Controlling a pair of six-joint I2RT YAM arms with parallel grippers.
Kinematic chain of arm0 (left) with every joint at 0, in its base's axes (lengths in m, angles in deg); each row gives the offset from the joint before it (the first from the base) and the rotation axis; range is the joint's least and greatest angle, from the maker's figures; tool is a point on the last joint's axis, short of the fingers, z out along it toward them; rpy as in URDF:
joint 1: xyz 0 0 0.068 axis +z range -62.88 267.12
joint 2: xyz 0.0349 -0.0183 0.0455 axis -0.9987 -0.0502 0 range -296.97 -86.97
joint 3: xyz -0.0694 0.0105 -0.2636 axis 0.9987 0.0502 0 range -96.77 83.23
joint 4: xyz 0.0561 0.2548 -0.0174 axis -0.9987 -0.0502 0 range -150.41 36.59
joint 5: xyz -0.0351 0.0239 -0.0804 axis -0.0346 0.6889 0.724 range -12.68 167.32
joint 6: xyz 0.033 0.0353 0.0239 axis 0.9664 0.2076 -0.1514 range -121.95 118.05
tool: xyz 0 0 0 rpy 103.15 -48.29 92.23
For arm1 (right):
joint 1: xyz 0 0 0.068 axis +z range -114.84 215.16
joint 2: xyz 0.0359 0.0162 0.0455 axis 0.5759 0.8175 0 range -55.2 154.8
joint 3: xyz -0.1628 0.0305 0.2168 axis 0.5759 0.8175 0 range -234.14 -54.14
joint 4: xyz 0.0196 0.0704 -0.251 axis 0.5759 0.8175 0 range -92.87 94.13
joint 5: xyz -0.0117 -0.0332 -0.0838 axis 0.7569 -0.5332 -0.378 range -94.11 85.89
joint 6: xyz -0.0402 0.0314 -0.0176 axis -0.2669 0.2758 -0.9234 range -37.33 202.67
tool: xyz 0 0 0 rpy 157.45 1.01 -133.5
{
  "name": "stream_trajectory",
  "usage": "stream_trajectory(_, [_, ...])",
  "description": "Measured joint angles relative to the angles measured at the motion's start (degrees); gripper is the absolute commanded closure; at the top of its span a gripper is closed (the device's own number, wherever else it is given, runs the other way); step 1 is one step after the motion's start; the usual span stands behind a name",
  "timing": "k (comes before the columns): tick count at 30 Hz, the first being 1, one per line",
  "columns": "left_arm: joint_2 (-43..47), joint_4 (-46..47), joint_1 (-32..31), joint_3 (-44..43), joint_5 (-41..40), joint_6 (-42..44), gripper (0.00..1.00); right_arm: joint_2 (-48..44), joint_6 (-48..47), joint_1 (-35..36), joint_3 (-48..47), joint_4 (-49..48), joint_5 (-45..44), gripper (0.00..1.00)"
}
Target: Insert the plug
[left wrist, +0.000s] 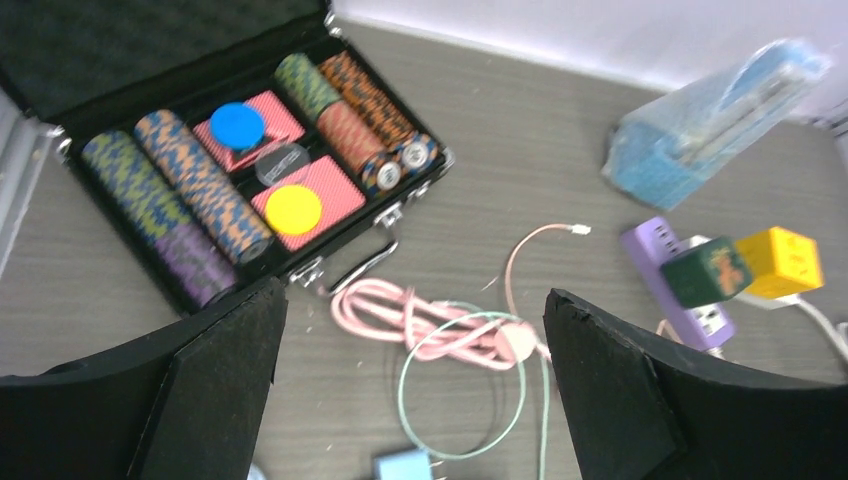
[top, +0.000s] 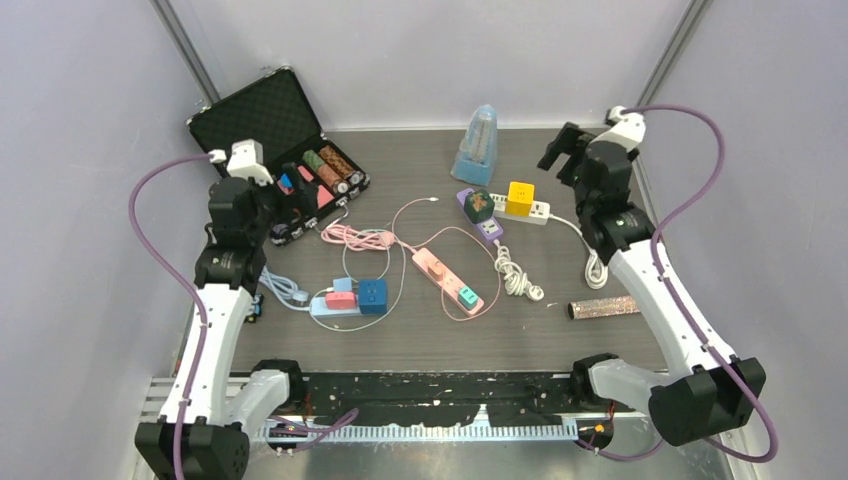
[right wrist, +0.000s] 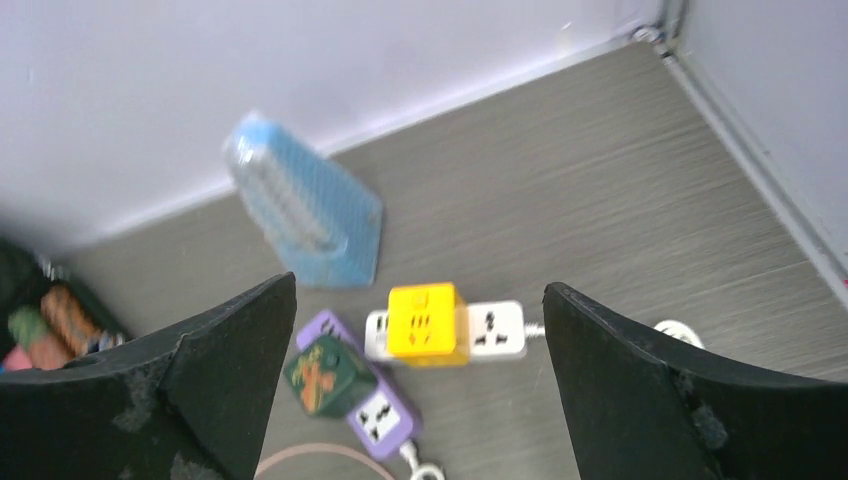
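Note:
Both grippers hang open above the table with nothing between their fingers. My left gripper (top: pixel 283 205) (left wrist: pixel 415 295) is over the coiled pink cable (left wrist: pixel 400 315) and its round pink plug (left wrist: pixel 517 343). That cable runs to the pink power strip (top: pixel 440 268), which carries a teal plug (top: pixel 466 296). My right gripper (top: pixel 562 150) (right wrist: pixel 420 290) looks down on the white strip (right wrist: pixel 495 330) bearing a yellow cube plug (right wrist: pixel 425 322), and on the purple strip (right wrist: pixel 380 418) bearing a dark green cube plug (right wrist: pixel 325 372). A light blue strip (top: pixel 335 310) holds a pink cube (top: pixel 342 297) and a blue cube (top: pixel 373 295).
An open poker chip case (top: pixel 290 150) lies at the back left beside my left gripper. A blue metronome (top: pixel 477 145) stands at the back centre. A coiled white cord (top: pixel 515 272) and a glittery cylinder (top: pixel 603 308) lie to the right.

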Motion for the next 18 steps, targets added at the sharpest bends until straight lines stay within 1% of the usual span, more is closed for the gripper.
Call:
stream_trajectory(3, [-2.38,2.34,1.18,-2.56,2.32,-2.64,0.0,0.66,2.51,-5.07,-2.67,0.07,0.87,0.02])
stream_trajectory(5, [-3.28,4.46,2.91,-2.93,3.39,-6.43,0.0,0.55,4.31,-7.89,-3.02,0.24,0.92,0.02])
stream_trajectory(11, [-6.4,8.0,8.59,-2.93,3.8,-18.25,0.0,-0.07,8.35,-12.07,-0.39,1.79,0.87,0.02])
stream_trajectory(15, [-8.98,9.55,11.85,-2.93,4.26,-23.04,0.01,0.57,9.66,-15.5,0.44,2.38,0.98,0.02])
stream_trajectory(18, [-11.56,9.79,13.05,-3.63,4.48,-24.55,0.03,1.75,10.1,-18.21,0.44,2.16,0.96,0.02])
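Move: Behind both empty hands, the pink power strip with its teal plug lies some 13 cm back and 22 cm left of the right hand, about 8 cm back and 30 cm right of the left. The yellow plug sits roughly 7 cm ahead and 5 cm left of the right hand, the dark green plug 4 cm ahead and 15 cm left. The chip case lies 15 cm ahead and 3 cm left of the left hand. All are 25–29 cm lower. Drawing apart with fingers still wide open and empty, the right hand swings about 11 cm right, away from the yellow plug, rising briefly then sinking some 4 cm as it turns 20 degrees clockwise. The left goes about 6 cm forward and as much left towards the chip case, rises 3 cm and sinks 2, its left side rolling down some 25 degrees while turning counter-clockwise. ##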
